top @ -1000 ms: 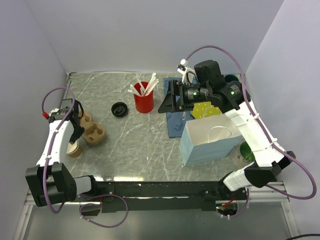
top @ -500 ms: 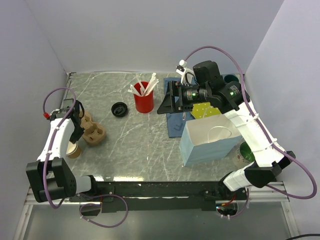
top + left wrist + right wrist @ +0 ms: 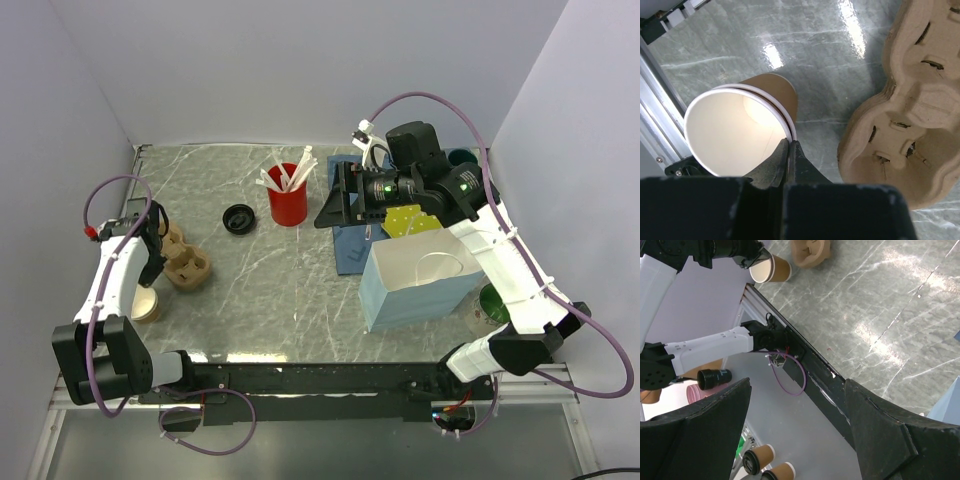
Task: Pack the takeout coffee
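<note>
The takeout coffee with its lid on is out of view on the table. A lidless brown paper cup with a white inside stands at the table's left near edge. My left gripper is shut on its rim, one finger inside and one outside. Beside it lies a moulded pulp cup carrier. A loose black lid lies mid-table. My right gripper hangs open and empty above the back of the table.
A red cup of white utensils stands to the right of the lid. A light blue paper bag stands open at the right, in front of a blue mat. Green items sit by the right wall. Two lidded brown cups lie off the table.
My left gripper has closed onto the cup's rim, and the cup has shifted slightly toward the near edge. The right arm has barely moved.
</note>
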{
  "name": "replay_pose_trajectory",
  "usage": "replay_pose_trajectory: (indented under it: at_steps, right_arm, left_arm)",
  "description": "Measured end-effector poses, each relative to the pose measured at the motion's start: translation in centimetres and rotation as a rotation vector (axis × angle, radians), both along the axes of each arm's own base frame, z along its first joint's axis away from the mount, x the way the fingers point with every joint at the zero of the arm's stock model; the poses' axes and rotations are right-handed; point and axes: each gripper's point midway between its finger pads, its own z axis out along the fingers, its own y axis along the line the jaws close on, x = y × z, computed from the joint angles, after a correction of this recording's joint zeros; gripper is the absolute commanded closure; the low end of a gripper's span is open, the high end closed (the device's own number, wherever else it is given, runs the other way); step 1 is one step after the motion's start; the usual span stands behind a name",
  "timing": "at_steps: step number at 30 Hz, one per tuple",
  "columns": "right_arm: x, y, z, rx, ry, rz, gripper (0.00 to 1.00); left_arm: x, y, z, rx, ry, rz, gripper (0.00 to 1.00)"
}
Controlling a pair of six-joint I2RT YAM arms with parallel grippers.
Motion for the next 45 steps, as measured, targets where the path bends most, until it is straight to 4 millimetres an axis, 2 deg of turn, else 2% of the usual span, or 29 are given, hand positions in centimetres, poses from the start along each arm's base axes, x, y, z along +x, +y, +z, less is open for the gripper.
replay_pose_trajectory:
  at_steps: [6, 9, 13, 17, 20, 24, 27, 31, 36, 41, 45]
  right_arm:
    - [0.0, 0.0, 0.0, 0.0, 0.0, 0.001, 0.16]
    - [0.0, 0.0, 0.0, 0.001, 0.0, 0.001, 0.16]
    - [-0.2, 0.2, 0.0, 0.002, 0.004, 0.009, 0.16]
    - [-0.2, 1.0, -0.4, -0.004, 0.02, 0.027, 0.17]
    - [0.2, 2.0, -0.9, -0.01, 0.042, 0.035, 0.18]
    - [0.6, 3.0, -1.8, -0.017, 0.073, 0.038, 0.21]
    - [1.0, 3.8, -2.0, -0.012, 0.073, 0.035, 0.22]
    - [1.8, 4.6, -1.9, 0.007, 0.047, 0.016, 0.28]
    - [3.7, 6.2, -3.5, 0.016, 0.053, -0.007, 0.33]
    - [5.6, 8.3, -8.8, -0.029, 0.141, -0.026, 0.38]
    - [5.5, 9.6, -13.1, -0.089, 0.219, -0.013, 0.41]
  left_arm:
    - [0.1, 0.3, 1.7, 0.015, -0.007, 0.006, 0.99]
    - [0.6, 0.4, 3.5, 0.023, -0.04, 0.012, 0.99]
    - [1.2, 0.1, 7.1, 0.042, -0.114, 0.01, 0.99]
    - [2.1, -1.8, 9.7, 0.024, -0.199, -0.056, 0.99]
    - [2.7, -4.0, 11.3, -0.024, -0.254, -0.129, 0.99]
    - [3.6, -7.3, 13.8, -0.095, -0.334, -0.242, 0.99]
    - [3.9, -10.4, 15.2, -0.21, -0.397, -0.35, 0.99]
    - [4.1, -14.5, 14.8, -0.367, -0.426, -0.491, 0.99]
    - [4.1, -19.4, 11.5, -0.574, -0.39, -0.635, 0.99]
    - [4.4, -23.0, 9.2, -0.722, -0.386, -0.735, 0.99]
    - [4.4, -24.1, 7.6, -0.775, -0.37, -0.759, 0.99]
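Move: The left hand, shut on the rim of the two stacked paper cups, brings them to the open right gripper, some 44 cm to its right, level ahead and 25 cm higher. The cardboard carrier is about 9 cm ahead and 6 cm right of the left hand; the black lid, 20 cm ahead and 23 cm right. From the right hand the cups are 45 cm left, 4 cm back, 31 cm below; the red cup is 21 cm ahead, 9 cm left. Keeping its pinch on the rim, the left hand lifts the cups about 15 cm, then sweeps them some 24 cm right and a little forward towards the right gripper, sinking again by half the lift while the wrist turns clockwise and tips so the fingers swing from pointing left-down to pointing forward-right and down. Midway the right hand sets off to meet them, sinking about 13 cm while moving left and somewhat forward, tipping down slightly and narrowing its fingers, which stay well open and short of the cups. ##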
